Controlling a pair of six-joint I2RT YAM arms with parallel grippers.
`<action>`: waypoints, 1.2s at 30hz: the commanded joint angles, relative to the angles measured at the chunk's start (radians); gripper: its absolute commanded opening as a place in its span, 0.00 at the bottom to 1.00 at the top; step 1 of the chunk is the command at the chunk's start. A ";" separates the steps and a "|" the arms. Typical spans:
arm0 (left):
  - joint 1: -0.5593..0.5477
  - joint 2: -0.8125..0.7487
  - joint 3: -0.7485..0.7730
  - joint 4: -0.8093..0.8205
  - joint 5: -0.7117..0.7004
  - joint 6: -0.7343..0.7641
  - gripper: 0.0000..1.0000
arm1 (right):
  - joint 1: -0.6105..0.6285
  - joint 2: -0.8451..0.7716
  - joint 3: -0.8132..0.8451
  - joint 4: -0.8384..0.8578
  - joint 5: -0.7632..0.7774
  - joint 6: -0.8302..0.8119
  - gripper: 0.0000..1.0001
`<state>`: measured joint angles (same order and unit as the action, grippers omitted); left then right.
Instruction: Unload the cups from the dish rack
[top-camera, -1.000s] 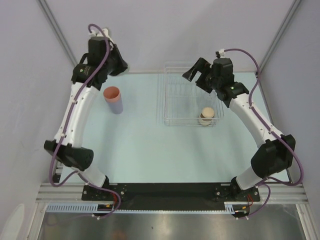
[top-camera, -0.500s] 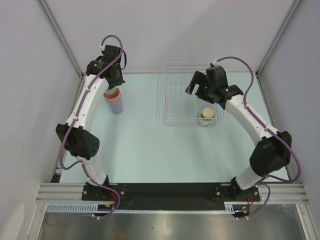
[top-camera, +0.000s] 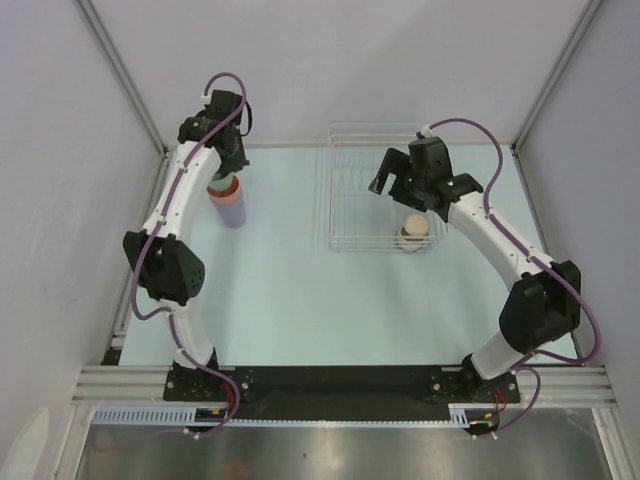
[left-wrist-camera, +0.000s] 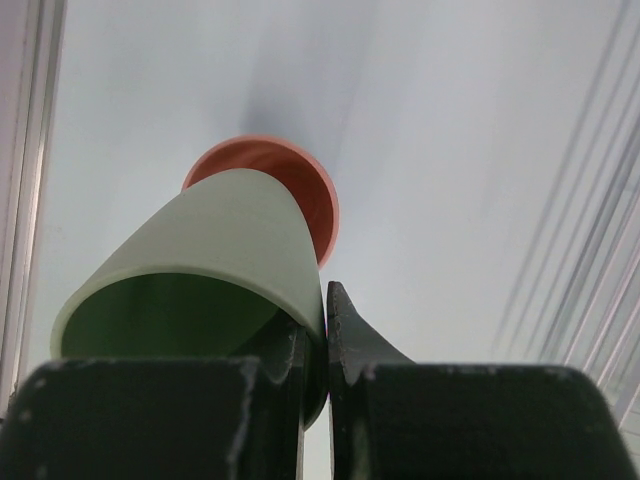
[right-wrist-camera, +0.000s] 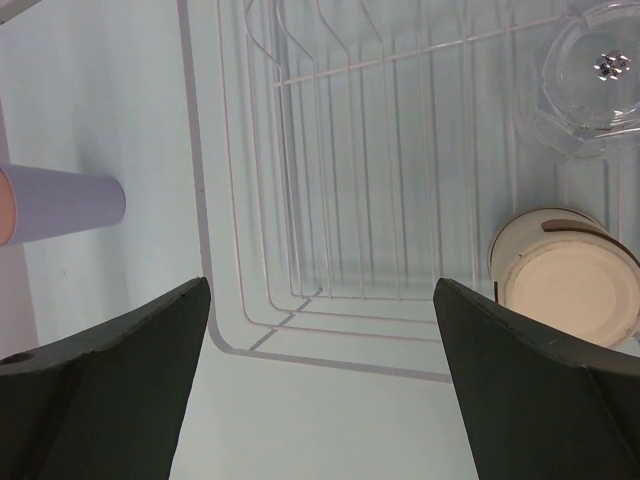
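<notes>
My left gripper (top-camera: 222, 172) is shut on the wall of a pale green cup (left-wrist-camera: 200, 260), one finger inside and one outside. It holds the cup just above the salmon-red cup (left-wrist-camera: 318, 195), which sits nested in a lilac cup (top-camera: 232, 208) on the table at the back left. The clear dish rack (top-camera: 350, 200) stands at the back right. A beige-tan cup (top-camera: 415, 232) stands upside down in its near right corner and also shows in the right wrist view (right-wrist-camera: 565, 290). My right gripper (top-camera: 392, 172) is open and empty above the rack (right-wrist-camera: 330, 200).
A clear round plastic piece (right-wrist-camera: 600, 70) lies in the rack beyond the beige cup. The lilac cup (right-wrist-camera: 60, 205) shows left of the rack in the right wrist view. Grey walls and metal posts close in the table at the back and sides.
My left gripper has come down and forward from the back wall with the green cup to just over the salmon-red cup. My right gripper has come down slightly over the rack.
</notes>
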<state>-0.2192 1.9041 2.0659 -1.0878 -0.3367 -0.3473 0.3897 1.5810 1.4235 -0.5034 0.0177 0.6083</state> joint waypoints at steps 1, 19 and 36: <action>0.032 0.036 0.089 0.006 0.028 0.014 0.00 | 0.005 -0.013 -0.006 0.028 -0.004 -0.016 1.00; 0.038 0.032 0.126 0.011 0.079 -0.001 0.63 | 0.005 0.031 0.026 0.026 -0.009 -0.008 1.00; -0.074 -0.480 -0.429 0.603 0.676 -0.181 0.66 | 0.008 0.072 0.084 -0.072 0.429 -0.220 1.00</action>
<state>-0.2241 1.5288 1.7786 -0.7597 0.1173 -0.4652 0.3996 1.6154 1.4521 -0.5583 0.3264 0.4339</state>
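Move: The left hand holds the green cup by its rim over the mouth of the orange cup, which is nested in the purple one; the middle of that stack is about 4 cm to its left, 3 ahead and 15 below. The dish rack's middle lies some 32 cm right and 8 ahead. For the right hand the beige cup is roughly 8 cm right, 3 ahead and 15 below, and the clear glass 10 right and 12 ahead; the stack is 35 left and 6 ahead. Easing about 2 cm forward and 1.5 down, the left hand brings the green cup to the orange cup's mouth, opens its fingers to let go, then rises some 12 cm, swinging right and back while tilting up and rolling its left side down. The open right hand sinks slightly, then slides about 5 cm right towards the beige cup, rolling some 20 degrees, touching nothing. ##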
